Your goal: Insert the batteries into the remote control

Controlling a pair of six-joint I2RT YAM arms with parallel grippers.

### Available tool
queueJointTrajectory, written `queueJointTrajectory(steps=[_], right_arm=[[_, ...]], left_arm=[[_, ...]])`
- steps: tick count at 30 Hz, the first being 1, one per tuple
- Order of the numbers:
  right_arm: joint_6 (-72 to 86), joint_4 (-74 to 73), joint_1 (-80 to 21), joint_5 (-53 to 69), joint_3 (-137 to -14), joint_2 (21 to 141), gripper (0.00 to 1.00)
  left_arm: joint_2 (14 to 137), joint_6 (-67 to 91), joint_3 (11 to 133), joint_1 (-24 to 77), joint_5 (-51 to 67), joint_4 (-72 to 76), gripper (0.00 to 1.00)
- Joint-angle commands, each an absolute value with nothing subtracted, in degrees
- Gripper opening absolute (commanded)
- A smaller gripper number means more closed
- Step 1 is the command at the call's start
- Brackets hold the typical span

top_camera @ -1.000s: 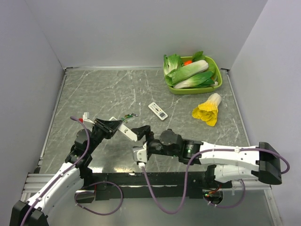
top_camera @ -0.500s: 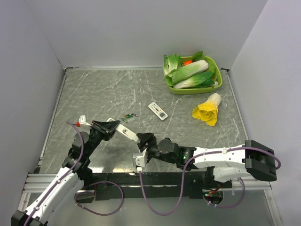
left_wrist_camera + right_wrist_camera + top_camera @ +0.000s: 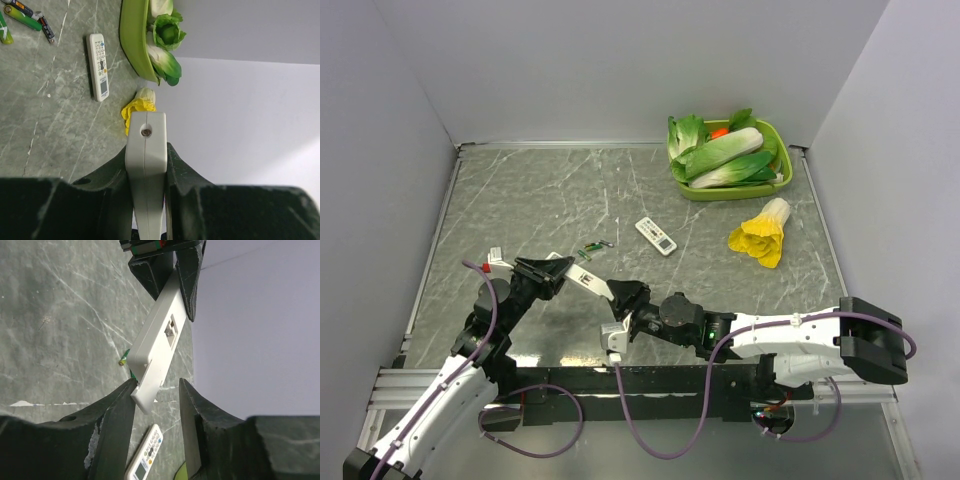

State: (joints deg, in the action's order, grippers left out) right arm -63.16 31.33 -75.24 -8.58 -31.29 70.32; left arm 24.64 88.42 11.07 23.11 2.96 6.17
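My left gripper (image 3: 557, 270) (image 3: 146, 148) is shut on the slim white remote control (image 3: 588, 281) (image 3: 145, 170), holding it above the table with its free end pointing right. My right gripper (image 3: 625, 297) (image 3: 157, 384) straddles that free end of the remote control (image 3: 157, 342). Its jaws are partly apart: the left finger (image 3: 120, 405) touches the remote's corner, and a gap shows at the right finger. The green batteries (image 3: 593, 247) (image 3: 20, 15) lie on the table beyond the remote; the right wrist view shows one tip of a battery (image 3: 123, 360).
A wider white remote with coloured buttons (image 3: 656, 235) (image 3: 99, 66) (image 3: 145, 460) lies mid-table. A green tray (image 3: 775, 185) of leafy vegetables stands at the back right, with a yellow-leaved cabbage (image 3: 760, 232) in front of it. Grey walls enclose the table.
My right gripper has moved slightly down at the remote's free end, and its jaws have narrowed around it. My left arm shifted slightly left, still gripping the remote.
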Motion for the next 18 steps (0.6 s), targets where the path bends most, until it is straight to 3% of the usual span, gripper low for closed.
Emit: queueJointTrajectory(steps=[1,13,18], right_arm=[[-63.11,33.31,-75.76,-8.44,-31.82,70.31,0.42],[-61.88,30.68,-77.08,-9.75,-30.32,68.56,0.01],[-54.26,27.69,-77.17,-10.55,-29.54,64.79,0.00]], left_arm=[[24.70,91.05,13.01,23.12,2.90,7.74,0.01],[24.87,90.71,14.06,22.94,0.09,6.15,0.01],[26.10,85.80,15.73,22.15,-5.00,3.17,0.01]])
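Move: The remote's battery cover sticks out between your half-open right fingertips, its middle about 2 cm to the left and 1 cm ahead, level. From the left gripper, which holds the remote's other end, it lies some 7 cm to the right and 6 cm back. From the right hand, the loose batteries lie about 19 cm ahead, 4 cm left, and the other remote 22 cm ahead, 11 cm right, both roughly 19 cm below. Hold the right gripper in place and shut it fully on the cover's free end, pinching the thin plate between the fingertips; then ease it about half a centimetre to the right. Meanwhile keep the left gripper's hold on the remote and, late on, draw it about 1 cm left, down and slightly forward, away from the right hand. ##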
